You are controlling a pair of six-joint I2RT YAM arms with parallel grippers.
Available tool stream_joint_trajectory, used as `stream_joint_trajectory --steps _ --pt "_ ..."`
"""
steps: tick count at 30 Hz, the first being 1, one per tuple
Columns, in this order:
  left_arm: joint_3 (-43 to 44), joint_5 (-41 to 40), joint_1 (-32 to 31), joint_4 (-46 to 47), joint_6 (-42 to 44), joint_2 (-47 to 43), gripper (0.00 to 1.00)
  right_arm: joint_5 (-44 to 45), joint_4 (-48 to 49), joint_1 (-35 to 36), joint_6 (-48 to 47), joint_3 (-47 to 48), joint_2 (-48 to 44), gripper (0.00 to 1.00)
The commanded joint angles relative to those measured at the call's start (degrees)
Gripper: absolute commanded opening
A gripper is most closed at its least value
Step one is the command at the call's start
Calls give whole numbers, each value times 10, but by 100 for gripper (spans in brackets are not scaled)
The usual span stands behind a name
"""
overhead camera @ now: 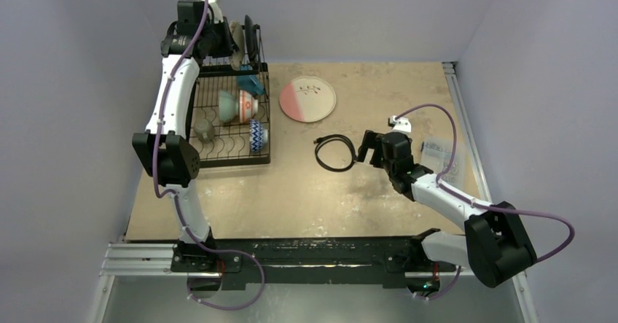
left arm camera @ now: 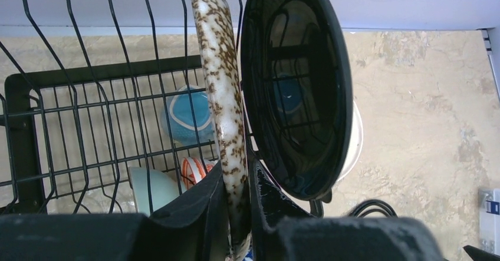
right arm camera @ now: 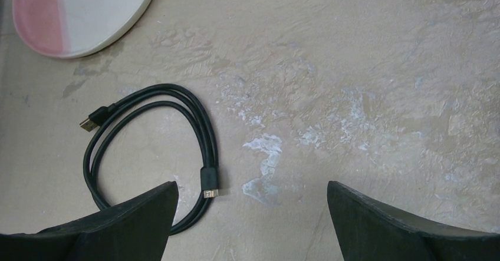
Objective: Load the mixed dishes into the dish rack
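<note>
The dish rack (overhead camera: 264,130) stands at the far left. My left gripper (left arm camera: 237,168) is over its raised back section, shut on the rim of the speckled grey small plate (left arm camera: 219,66), which stands on edge. The black plate (left arm camera: 295,84) stands upright just right of it. Lower in the rack lie the mint-green bowl (overhead camera: 227,106), the red-patterned bowl (overhead camera: 248,106), the blue-handled mug (overhead camera: 250,84) and the small grey cup (overhead camera: 204,128). The pink-and-white large plate (overhead camera: 307,98) lies flat on the table. My right gripper (right arm camera: 252,196) hovers open over bare table.
A black coiled cable (right arm camera: 147,149) lies just left of my right gripper. A clear plastic parts box (overhead camera: 444,155) sits near the table's right edge. A blue-patterned dish (overhead camera: 256,135) stands at the rack's front right corner.
</note>
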Motion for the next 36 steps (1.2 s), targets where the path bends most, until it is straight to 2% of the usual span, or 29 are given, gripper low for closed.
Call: stream_joint_trajectory --steps 1,7,22,25,31,36 --pt "22 14 4 33 2 19 18 15 -2 1 -5 23 4 99" --pt "22 13 4 32 3 14 35 15 -2 1 -5 23 5 99" --pt "-14 -11 9 35 -10 -60 61 19 -7 1 -5 29 15 99" --pt "-65 -29 17 54 -40 -122 64 20 -7 1 -5 29 16 99" --pt "-228 -54 26 117 -71 -273 68 20 -6 1 -4 27 11 99" --pt "-381 -18 26 187 -98 -407 68 21 -5 1 -4 27 10 99"
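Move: Held upright between the left fingers, the speckled plate is already in the rack's upper tier, its middle about 3 cm ahead of the left hand, 1 cm right and 3 cm lower. The black plate stands roughly 4 cm to the right of it and 2 cm farther out. The blue mug lies some 5 cm ahead of the left hand, level sideways, 20 cm below. From the right hand the speckled plate is about 22 cm ahead, 36 cm left and 17 cm up. Opening its fingers to let go of the speckled plate, the left hand first sinks about 2 cm with a touch of forward travel and pauses there as the gap widens. It then pulls away quickly, some 12 cm back and 10 cm up from that low point, drifting slightly left, while the fingers tip upward and the wrist turns a little counter-clockwise. ##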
